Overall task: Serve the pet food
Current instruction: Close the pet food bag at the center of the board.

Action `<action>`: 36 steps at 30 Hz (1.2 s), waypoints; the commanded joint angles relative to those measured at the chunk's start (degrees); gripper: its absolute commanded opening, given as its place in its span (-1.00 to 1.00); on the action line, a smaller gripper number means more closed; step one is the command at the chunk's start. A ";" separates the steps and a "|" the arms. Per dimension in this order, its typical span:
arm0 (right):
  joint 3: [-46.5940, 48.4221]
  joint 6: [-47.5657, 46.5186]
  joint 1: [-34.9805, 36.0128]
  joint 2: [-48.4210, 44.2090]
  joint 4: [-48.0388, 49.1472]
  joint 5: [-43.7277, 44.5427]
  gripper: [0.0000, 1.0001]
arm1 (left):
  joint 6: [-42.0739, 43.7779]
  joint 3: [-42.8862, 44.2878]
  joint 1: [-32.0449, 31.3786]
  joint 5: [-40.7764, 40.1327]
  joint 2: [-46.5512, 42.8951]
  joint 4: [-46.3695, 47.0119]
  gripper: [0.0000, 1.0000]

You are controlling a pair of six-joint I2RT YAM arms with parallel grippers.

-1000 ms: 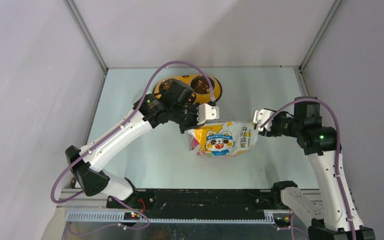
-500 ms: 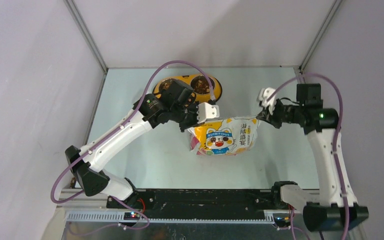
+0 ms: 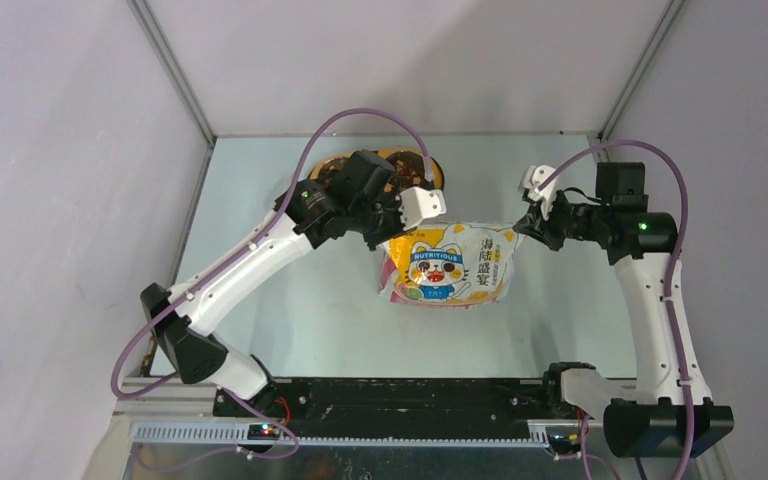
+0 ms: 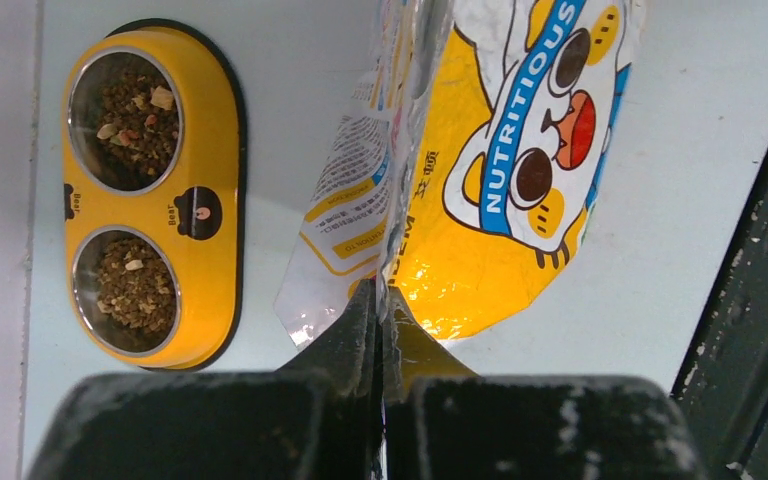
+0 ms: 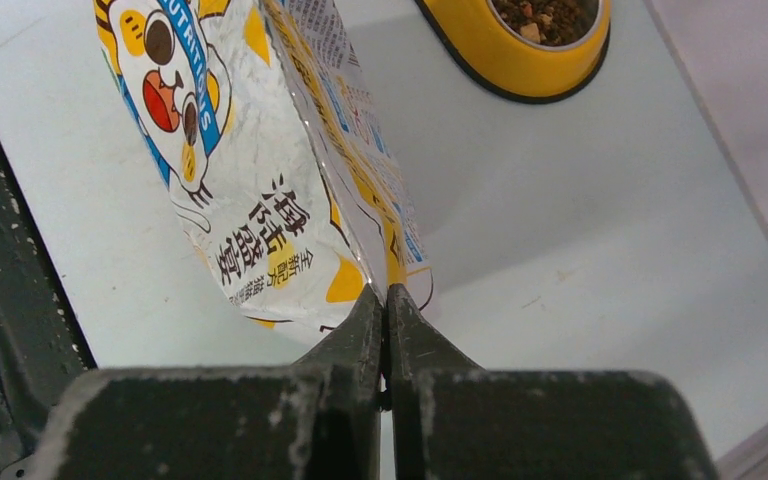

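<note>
The pet food bag (image 3: 450,265), crinkly yellow-white foil with a cartoon cat, hangs between both grippers over the middle of the table. My left gripper (image 3: 391,238) is shut on the bag's left top corner; its fingers pinch the foil seam (image 4: 378,300). My right gripper (image 3: 519,231) is shut on the right top corner, with the foil edge caught between its tips (image 5: 385,295). Brown kibble (image 4: 125,110) lies in both steel cups of the yellow double bowl (image 4: 215,130). The bag (image 4: 500,150) fills only part of the left wrist view, and only part of the right wrist view.
The yellow bowl (image 3: 432,180) sits at the far middle of the table, partly hidden behind my left arm, and its end (image 5: 505,75) shows beyond the bag. Grey walls close in the table on three sides. A dark rail (image 3: 400,395) runs along the near edge.
My right gripper has closed on the bag's right corner and pulled up and away. My left arm has lifted its corner slightly toward the bowl, so the bag now hangs stretched between them.
</note>
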 commanded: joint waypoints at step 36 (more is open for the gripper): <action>-8.45 -4.87 16.34 -9.57 21.22 15.11 0.35 | -4.83 7.01 1.14 -6.54 1.67 5.74 -1.00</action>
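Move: Both shut grippers already pinch the pet food bag's mouth, one at each end. From the left gripper, the middle of the bag lies about 14 cm to the right, 4 cm back and 10 cm below. The orange double bowl is some 20 cm ahead of that gripper, 2 cm left and 18 cm below. From the right gripper, the bag's middle lies about 15 cm left, 4 cm back and 10 cm below. Keep both ends of the mouth pinched and ease them forward together, about 2 cm, drifting slightly right. Then open the right gripper wide to let go of its end, lift it nearly 4 cm and swing it about 5 cm left and a little back over the bag's right end, tipping its fingers up some 15 degrees. Hold the left end shut throughout. ##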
